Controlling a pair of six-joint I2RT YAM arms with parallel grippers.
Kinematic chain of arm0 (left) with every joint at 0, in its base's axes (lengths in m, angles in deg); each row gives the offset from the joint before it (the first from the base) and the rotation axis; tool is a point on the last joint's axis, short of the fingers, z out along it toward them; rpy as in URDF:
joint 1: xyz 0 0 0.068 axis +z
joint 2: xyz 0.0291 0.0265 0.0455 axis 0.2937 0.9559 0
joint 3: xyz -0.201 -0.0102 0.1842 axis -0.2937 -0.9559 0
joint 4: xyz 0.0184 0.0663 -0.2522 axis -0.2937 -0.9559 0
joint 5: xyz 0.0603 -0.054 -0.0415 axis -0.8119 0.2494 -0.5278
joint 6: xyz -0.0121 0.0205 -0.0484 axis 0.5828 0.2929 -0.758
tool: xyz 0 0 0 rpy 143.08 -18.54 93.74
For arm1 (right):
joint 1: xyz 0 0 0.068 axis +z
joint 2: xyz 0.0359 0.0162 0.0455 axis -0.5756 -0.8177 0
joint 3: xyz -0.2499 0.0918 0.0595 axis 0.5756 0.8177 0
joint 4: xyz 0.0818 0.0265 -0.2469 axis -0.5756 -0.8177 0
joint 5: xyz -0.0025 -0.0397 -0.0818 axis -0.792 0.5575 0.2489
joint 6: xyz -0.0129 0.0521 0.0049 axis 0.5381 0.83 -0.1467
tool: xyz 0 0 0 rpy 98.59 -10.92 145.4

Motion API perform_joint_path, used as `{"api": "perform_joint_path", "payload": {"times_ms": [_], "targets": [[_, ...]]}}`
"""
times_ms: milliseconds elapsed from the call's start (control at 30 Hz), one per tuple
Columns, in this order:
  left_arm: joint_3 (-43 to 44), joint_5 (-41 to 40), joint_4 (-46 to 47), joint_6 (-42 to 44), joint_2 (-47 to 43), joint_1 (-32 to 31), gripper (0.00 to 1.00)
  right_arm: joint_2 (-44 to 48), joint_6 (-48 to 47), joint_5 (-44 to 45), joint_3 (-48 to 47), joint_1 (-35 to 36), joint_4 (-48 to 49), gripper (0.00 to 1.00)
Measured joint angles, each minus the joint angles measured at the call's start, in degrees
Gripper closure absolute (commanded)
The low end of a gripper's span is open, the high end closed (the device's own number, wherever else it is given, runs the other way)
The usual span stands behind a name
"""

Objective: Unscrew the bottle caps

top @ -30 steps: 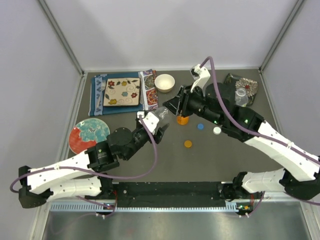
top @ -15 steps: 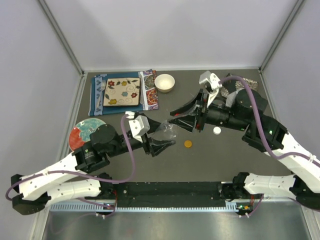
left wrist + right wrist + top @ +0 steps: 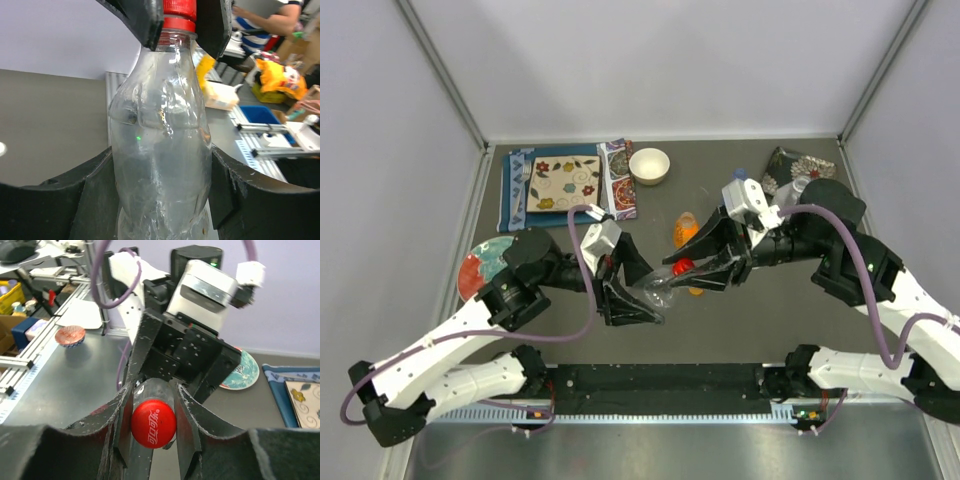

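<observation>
My left gripper [image 3: 638, 298] is shut on the body of a slim clear bottle [image 3: 658, 293], holding it off the table with its neck toward the right arm. From its own wrist camera the bottle [image 3: 160, 150] fills the space between my left gripper's [image 3: 160, 200] two fingers. The bottle's red cap [image 3: 682, 267] sits between the fingers of my right gripper [image 3: 685, 269], which is shut on it. In the right wrist view the red cap [image 3: 153, 423] faces the camera, pressed between the right gripper's [image 3: 153, 426] fingers. Past them sits a short orange bottle [image 3: 686, 228], and an orange cap [image 3: 697, 291] peeks out below.
A white bowl [image 3: 649, 165] and a patterned tile on a blue cloth [image 3: 565, 185] lie at the back left. A red and teal plate [image 3: 488, 266] is half under the left arm. A dark dish [image 3: 802, 166] with a clear bottle stands at the back right.
The left arm swung the clear bottle forward and turned its neck to the right. The right gripper came forward and up with the bottle's neck and is closed round the red cap.
</observation>
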Motion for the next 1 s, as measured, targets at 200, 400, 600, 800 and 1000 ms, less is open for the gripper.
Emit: {"api": "perform_joint_path", "payload": {"times_ms": [200,400,600,800,1000], "targets": [[-0.46,7.98,6.54,-7.74,3.39,0.37,0.69,0.04,-6.43,-8.00,-1.18,-1.14,-3.50,1.00],[-0.83,11.17,8.20,-11.13,5.18,0.57,0.70,0.04,-11.45,-12.22,-1.36,-2.91,-7.26,1.00],[-0.74,9.29,4.87,-7.19,5.16,0.59,0.68,0.20,-12.52,-9.57,-1.86,-3.02,-10.03,0.68],[2.01,3.04,-2.47,1.75,4.81,1.05,0.68,0.50,-9.62,-0.46,-3.56,-3.02,-13.79,0.41],[2.78,-2.80,-5.77,7.13,3.85,1.38,0.68,0.61,-7.45,6.88,-5.46,-3.02,-15.21,0.28]]}}
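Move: The red cap sits right between the right hand's fingers, already pinched. It tops the clear bottle that the left hand holds, some 7 cm to the left hand's right, 2 cm ahead and 5 cm higher. Far below, on the table, the orange cap lies about 15 cm ahead of the right hand and 7 cm to its right; the orange bottle stands roughly 26 cm ahead and 5 cm right of that hand. Back together by about 2 cm, then forward again by some 5 cm, both hands carry the bottle and sink slightly, the left keeping its grip on the body. On the forward leg the right fingers open wide and release the red cap; the right hand ends a couple of centimetres to the right, its fingers turning some 20 degrees clockwise and the left's about 15 counter-clockwise. ##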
